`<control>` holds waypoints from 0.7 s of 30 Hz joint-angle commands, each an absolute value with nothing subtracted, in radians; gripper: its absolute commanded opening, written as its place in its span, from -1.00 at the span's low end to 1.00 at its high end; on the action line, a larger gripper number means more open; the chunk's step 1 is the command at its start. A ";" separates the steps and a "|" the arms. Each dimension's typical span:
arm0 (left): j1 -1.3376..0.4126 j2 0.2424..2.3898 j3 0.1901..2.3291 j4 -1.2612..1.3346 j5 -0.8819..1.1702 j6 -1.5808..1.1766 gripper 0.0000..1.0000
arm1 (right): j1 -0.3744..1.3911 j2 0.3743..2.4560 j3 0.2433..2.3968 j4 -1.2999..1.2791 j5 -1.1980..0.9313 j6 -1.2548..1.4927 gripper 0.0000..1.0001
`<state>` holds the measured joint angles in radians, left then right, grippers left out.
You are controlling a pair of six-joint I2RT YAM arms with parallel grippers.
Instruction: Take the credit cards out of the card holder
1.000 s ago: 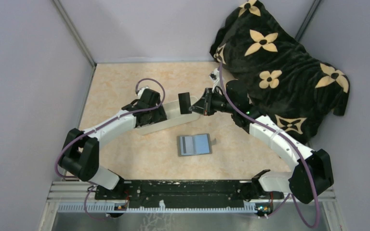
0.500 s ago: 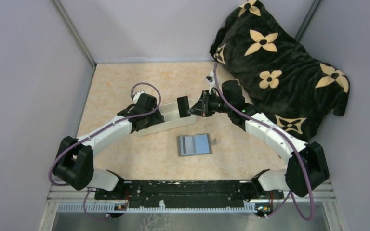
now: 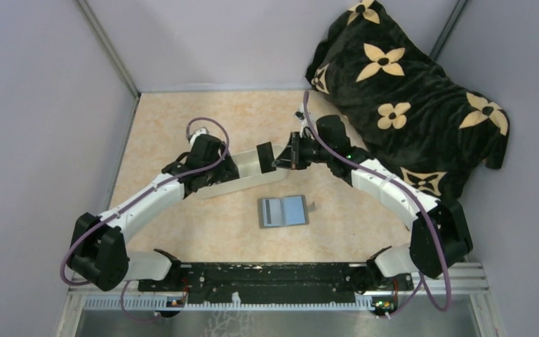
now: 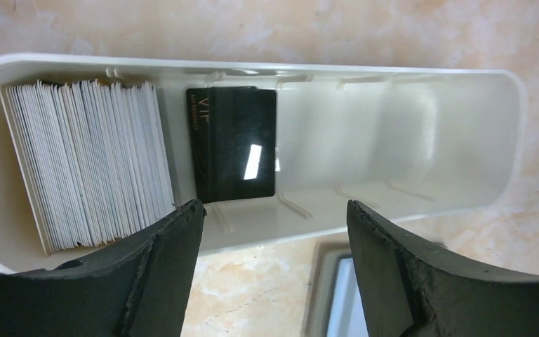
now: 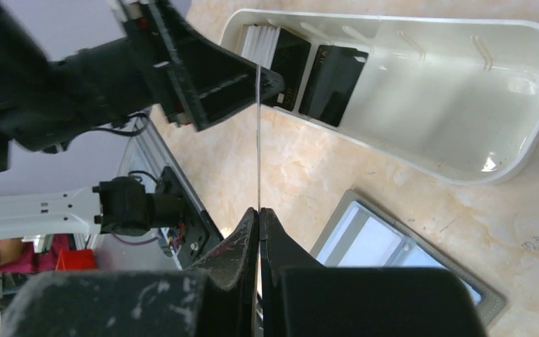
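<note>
The grey card holder (image 3: 283, 210) lies open and flat on the table, its blue-grey pockets up; it also shows in the right wrist view (image 5: 386, 246). My right gripper (image 3: 278, 160) is shut on a black credit card (image 3: 267, 156), held tilted over the right end of the white tray (image 3: 253, 184). In the right wrist view that card (image 5: 259, 133) is edge-on between the closed fingers (image 5: 242, 235). My left gripper (image 4: 274, 219) hangs open over the tray's near wall (image 4: 365, 203), holding nothing. A black card (image 4: 231, 144) stands in the tray beside a stack of white cards (image 4: 84, 161).
A black cushion with tan flower prints (image 3: 407, 91) fills the back right corner, close behind the right arm. Grey walls enclose the table on the left, back and right. The tray's right half (image 4: 407, 140) holds nothing. The arms' base rail (image 3: 267, 277) runs along the near edge.
The right gripper has carried the black card slightly down, nearer the tray. The left arm has swung leftward, its gripper staying over the tray's left part. The card holder has not moved.
</note>
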<state>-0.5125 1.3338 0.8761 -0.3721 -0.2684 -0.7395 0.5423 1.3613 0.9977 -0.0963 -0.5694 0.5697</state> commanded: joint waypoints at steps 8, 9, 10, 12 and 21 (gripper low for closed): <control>-0.509 1.134 0.927 -0.383 -0.288 -0.694 0.64 | 0.679 1.609 1.372 -0.408 -0.333 0.452 -1.00; -0.509 1.122 0.925 -0.398 -0.304 -0.697 0.65 | 0.693 1.636 1.414 -0.446 -0.303 0.451 -1.00; -0.509 1.111 0.924 -0.418 -0.326 -0.701 0.65 | 0.715 1.677 1.453 -0.480 -0.271 0.451 -1.00; -0.509 1.084 0.913 -0.445 -0.365 -0.713 0.66 | 0.749 1.733 1.527 -0.535 -0.221 0.448 -1.00; -0.507 0.978 0.868 -0.545 -0.488 -0.743 0.68 | 0.873 1.958 1.841 -0.726 -0.051 0.446 -1.00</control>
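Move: The right hand still holds a black card; the row of white cards at the box's left end lies about 23 cm to its left, 6 cm ahead and 18 cm below. The loose black card flat in the box is some 15 cm left and 8 cm ahead, the card holder about 4 cm back and 2 cm right. From the open left hand the row is roughly 7 cm left and 2 cm ahead, 8 cm down. Carry the pinched black card with the right gripper about 10 cm left over the box towards the row of cards, sinking nearly 5 cm, edging a little forward early on and tipping the fingers some 25 degrees downward. Meanwhile raise the empty, open left gripper clear of the box, tilting its fingers up, then draw it left and slightly back. ##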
